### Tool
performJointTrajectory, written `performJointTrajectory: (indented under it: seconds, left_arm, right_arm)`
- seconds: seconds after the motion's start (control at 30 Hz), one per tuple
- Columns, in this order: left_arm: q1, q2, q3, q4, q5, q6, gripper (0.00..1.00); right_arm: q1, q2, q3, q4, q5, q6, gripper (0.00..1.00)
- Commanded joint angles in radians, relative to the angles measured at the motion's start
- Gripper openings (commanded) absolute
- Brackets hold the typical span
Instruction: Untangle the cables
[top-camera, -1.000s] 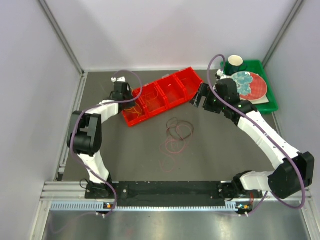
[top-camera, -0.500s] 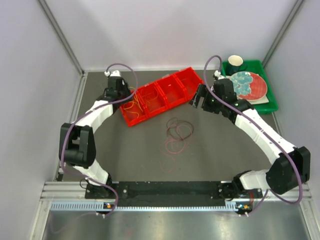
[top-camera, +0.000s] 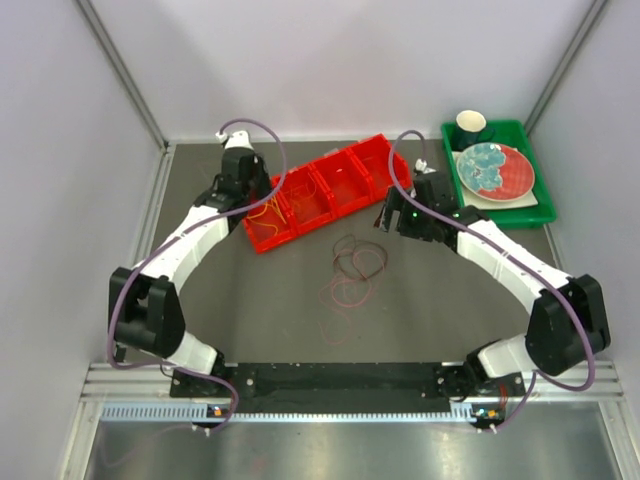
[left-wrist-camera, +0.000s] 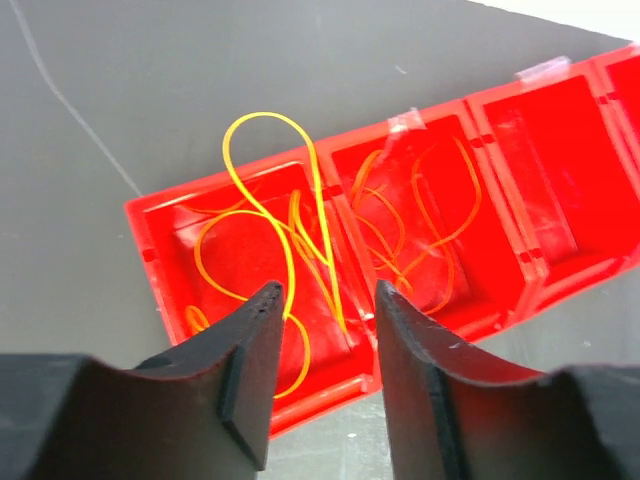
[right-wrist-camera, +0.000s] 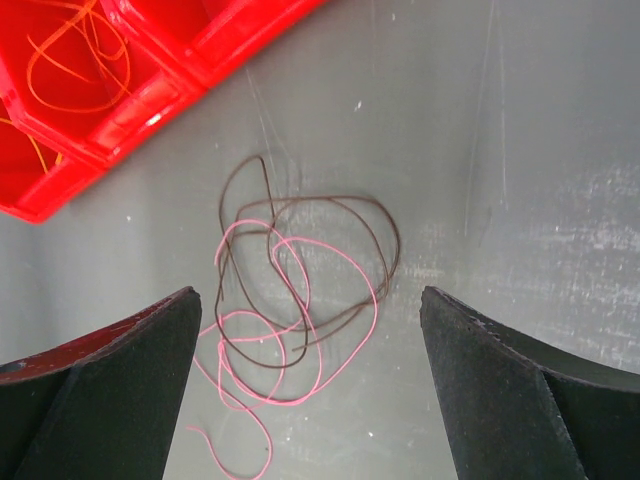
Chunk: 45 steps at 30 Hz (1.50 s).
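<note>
Yellow cable loops (left-wrist-camera: 262, 215) lie in the end compartment of the red bin (left-wrist-camera: 560, 120), and orange cables (left-wrist-camera: 440, 235) lie in the compartment beside it. My left gripper (left-wrist-camera: 327, 295) is open and empty just above that end of the bin (top-camera: 320, 190); in the top view it is at the bin's left end (top-camera: 252, 200). A dark cable (right-wrist-camera: 392, 245) and a pink cable (right-wrist-camera: 372, 300) lie tangled on the table, and the tangle shows mid-table in the top view (top-camera: 358, 262). My right gripper (right-wrist-camera: 308, 295) is wide open above the tangle's far side (top-camera: 388, 215).
A green tray (top-camera: 535, 205) at the back right holds a red plate (top-camera: 495, 168) and a dark cup (top-camera: 471, 125). Side walls close in the table left and right. More thin pinkish cable (top-camera: 345, 295) trails toward the near edge.
My left gripper has risen over the bin's end. My right gripper has moved down, toward the tangle.
</note>
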Motion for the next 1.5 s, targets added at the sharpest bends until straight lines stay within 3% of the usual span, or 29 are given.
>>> performJointTrajectory:
  seconds: [0.0, 0.27, 0.47, 0.57, 0.6, 0.67, 0.83, 1.03, 1.27, 1.47]
  left_arm:
    - [-0.002, 0.02, -0.017, 0.044, -0.099, 0.009, 0.43]
    - [0.003, 0.26, 0.13, 0.027, -0.174, -0.016, 0.4]
    - [0.017, 0.363, 0.191, 0.029, -0.144, -0.029, 0.4]
    - [0.023, 0.366, 0.185, 0.027, -0.144, -0.051, 0.26]
    - [0.023, 0.359, 0.179, 0.027, -0.144, -0.06, 0.11]
    - [0.023, 0.321, 0.152, 0.033, -0.151, -0.074, 0.0]
    - [0.023, 0.187, 0.066, 0.012, -0.174, -0.076, 0.0]
    - [0.026, 0.119, -0.045, -0.022, -0.102, -0.083, 0.0]
    - [0.029, 0.162, -0.051, -0.068, -0.03, -0.105, 0.0]
    - [0.029, 0.231, -0.022, -0.112, -0.065, -0.117, 0.0]
  right_arm:
    - [0.013, -0.004, -0.016, 0.047, 0.017, -0.005, 0.9]
    - [0.012, -0.016, 0.001, 0.035, 0.018, -0.007, 0.9]
    - [0.012, -0.023, 0.003, 0.026, 0.018, -0.011, 0.9]
    - [0.013, -0.027, 0.001, 0.024, 0.02, -0.008, 0.9]
    - [0.012, -0.027, 0.001, 0.023, 0.02, -0.008, 0.9]
    - [0.013, -0.028, 0.001, 0.023, 0.02, -0.008, 0.9]
    - [0.013, -0.023, 0.004, 0.027, 0.01, -0.01, 0.9]
    - [0.012, -0.01, 0.006, 0.047, -0.009, 0.001, 0.9]
    - [0.019, -0.007, 0.004, 0.052, -0.017, 0.009, 0.9]
    - [0.021, -0.008, -0.003, 0.052, -0.017, 0.007, 0.9]
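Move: The yellow cable lies looped in the leftmost compartment of the red box, about 4 cm ahead of the left hand, 1 cm to its left and 13 cm below. The orange cable, in the next compartment, is some 10 cm to the right of the yellow one and 5 cm farther out; the brown cable is on the table, about 6 cm back, 22 cm right and 17 cm below the left hand. From the right hand the yellow cable is roughly 11 cm ahead, 27 cm left and 9 cm lower. The yellow cable is what the left fingers shut on, after the half-open gripper sinks about 10 cm and reaches 5 cm forward over the leftmost compartment. Pinching it between the fingertips, the hand draws back some 6 cm with a small lift, then sinks again towards the compartment's near side, tipping its fingers farther down. ##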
